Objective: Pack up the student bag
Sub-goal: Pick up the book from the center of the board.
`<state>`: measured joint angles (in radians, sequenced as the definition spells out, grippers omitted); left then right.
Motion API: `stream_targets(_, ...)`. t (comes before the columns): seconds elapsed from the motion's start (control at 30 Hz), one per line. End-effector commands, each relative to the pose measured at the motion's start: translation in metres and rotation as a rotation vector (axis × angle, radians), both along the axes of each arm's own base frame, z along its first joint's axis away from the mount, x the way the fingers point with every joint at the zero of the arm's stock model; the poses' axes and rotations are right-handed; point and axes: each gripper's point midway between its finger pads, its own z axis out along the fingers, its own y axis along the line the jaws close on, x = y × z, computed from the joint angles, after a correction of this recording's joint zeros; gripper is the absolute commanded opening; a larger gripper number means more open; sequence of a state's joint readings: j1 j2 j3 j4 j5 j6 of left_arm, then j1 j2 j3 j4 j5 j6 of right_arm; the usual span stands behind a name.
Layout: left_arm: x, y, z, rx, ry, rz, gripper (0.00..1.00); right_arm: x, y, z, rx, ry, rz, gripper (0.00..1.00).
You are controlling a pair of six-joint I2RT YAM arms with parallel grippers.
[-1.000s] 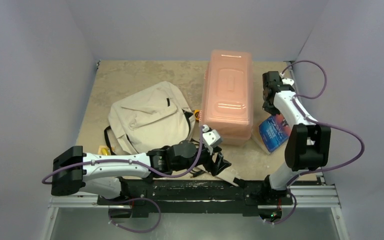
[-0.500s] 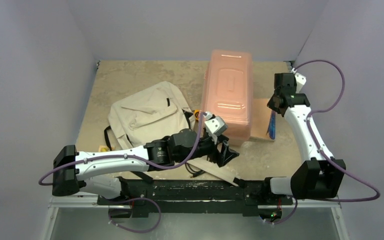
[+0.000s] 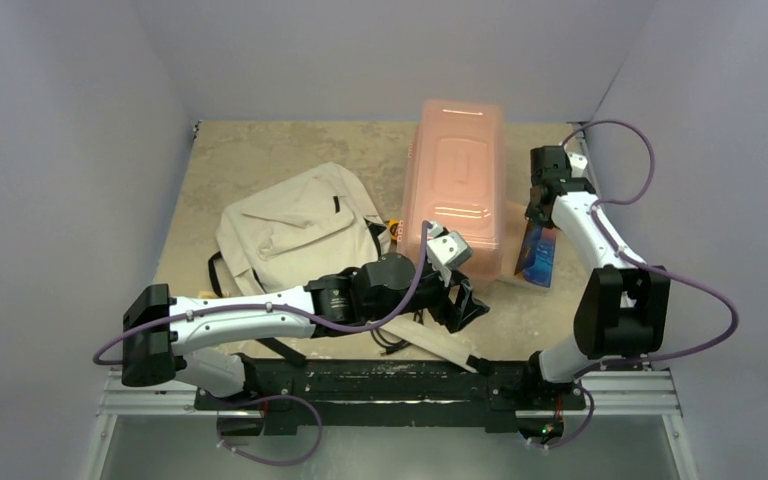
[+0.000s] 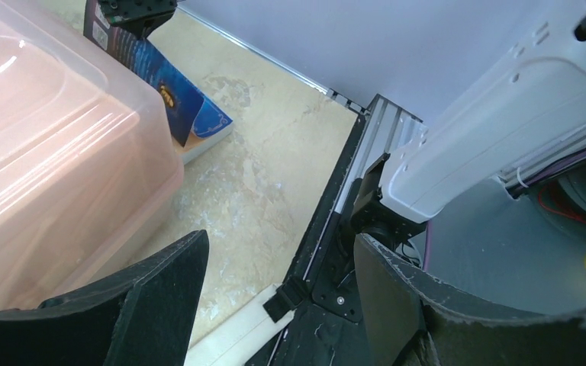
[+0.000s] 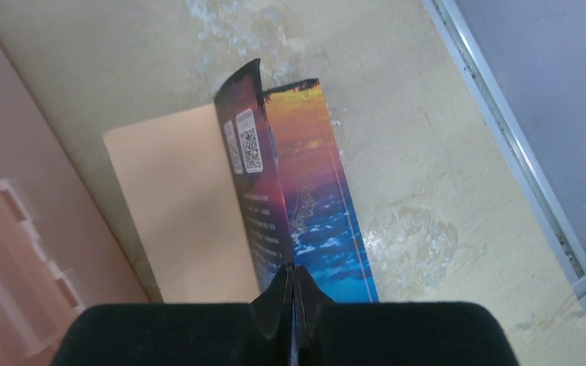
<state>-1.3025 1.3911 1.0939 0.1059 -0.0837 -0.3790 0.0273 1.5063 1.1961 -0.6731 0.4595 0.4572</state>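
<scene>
The beige student bag (image 3: 295, 235) lies flat at the left of the table, shut, with its black straps trailing toward the near edge. My left gripper (image 3: 465, 305) hangs open and empty just in front of the pink box (image 3: 457, 190); the left wrist view shows its wide gap (image 4: 281, 240) above bare table. My right gripper (image 5: 292, 268) is shut on the cover edge of a blue book (image 5: 305, 191), which is lifted off its beige first page. The book (image 3: 538, 255) sits right of the box, under that gripper (image 3: 540, 212).
The translucent pink box (image 4: 53, 152) stands between bag and book. A small orange-yellow item (image 3: 395, 230) lies between bag and box, and a yellow one (image 3: 205, 298) by the bag's near left corner. A beige strap (image 3: 440, 345) crosses the near edge. Walls close in on the right.
The right gripper closed on the book's cover and raised it off the table, swinging out right and back. The left gripper slid rightward along the box's near end, still open.
</scene>
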Motion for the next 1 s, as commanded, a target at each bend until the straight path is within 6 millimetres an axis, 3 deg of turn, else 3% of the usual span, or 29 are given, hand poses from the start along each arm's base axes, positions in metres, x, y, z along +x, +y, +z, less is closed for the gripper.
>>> stream_targets(0.0, -0.001, -0.002, 0.032, -0.078, -0.006, -0.008, 0.69, 0.001, -0.014, 0.009, -0.088, 0.046, -0.012, 0.02)
stream_targets(0.2, -0.004, 0.006, 0.03, -0.081, -0.006, -0.011, 0.69, 0.011, 0.002, -0.005, -0.021, 0.048, 0.071, 0.18)
stream_targets(0.7, -0.006, 0.011, 0.029, -0.081, -0.013, -0.016, 0.69, 0.031, 0.039, -0.01, 0.129, -0.028, 0.249, 0.39)
stream_targets(0.97, -0.007, 0.01, 0.025, -0.08, 0.007, -0.016, 0.69, 0.032, 0.021, -0.02, 0.034, 0.027, 0.208, 0.44)
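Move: Right hand: the book lies just under you, its middle about 2 cm back, 1 cm left and some 4 cm below, with its cover folded up into your shut fingertips. The peach box stands about 18 cm to the left and 5 cm ahead, and the table's side rail runs level with you about 17 cm to the right. For the left hand, the book is roughly 21 cm ahead, 17 cm right and 17 cm down. Lower the right gripper about 2 cm to the book and open the shut fingers to nearly half, letting go of the folded cover. While they open, carry the hand some 3 cm left and 2.5 cm forward across the book towards its box-side edge, turning roughly 15 degrees counter-clockwise, so that the fingertips straddle the cover's left edge. ##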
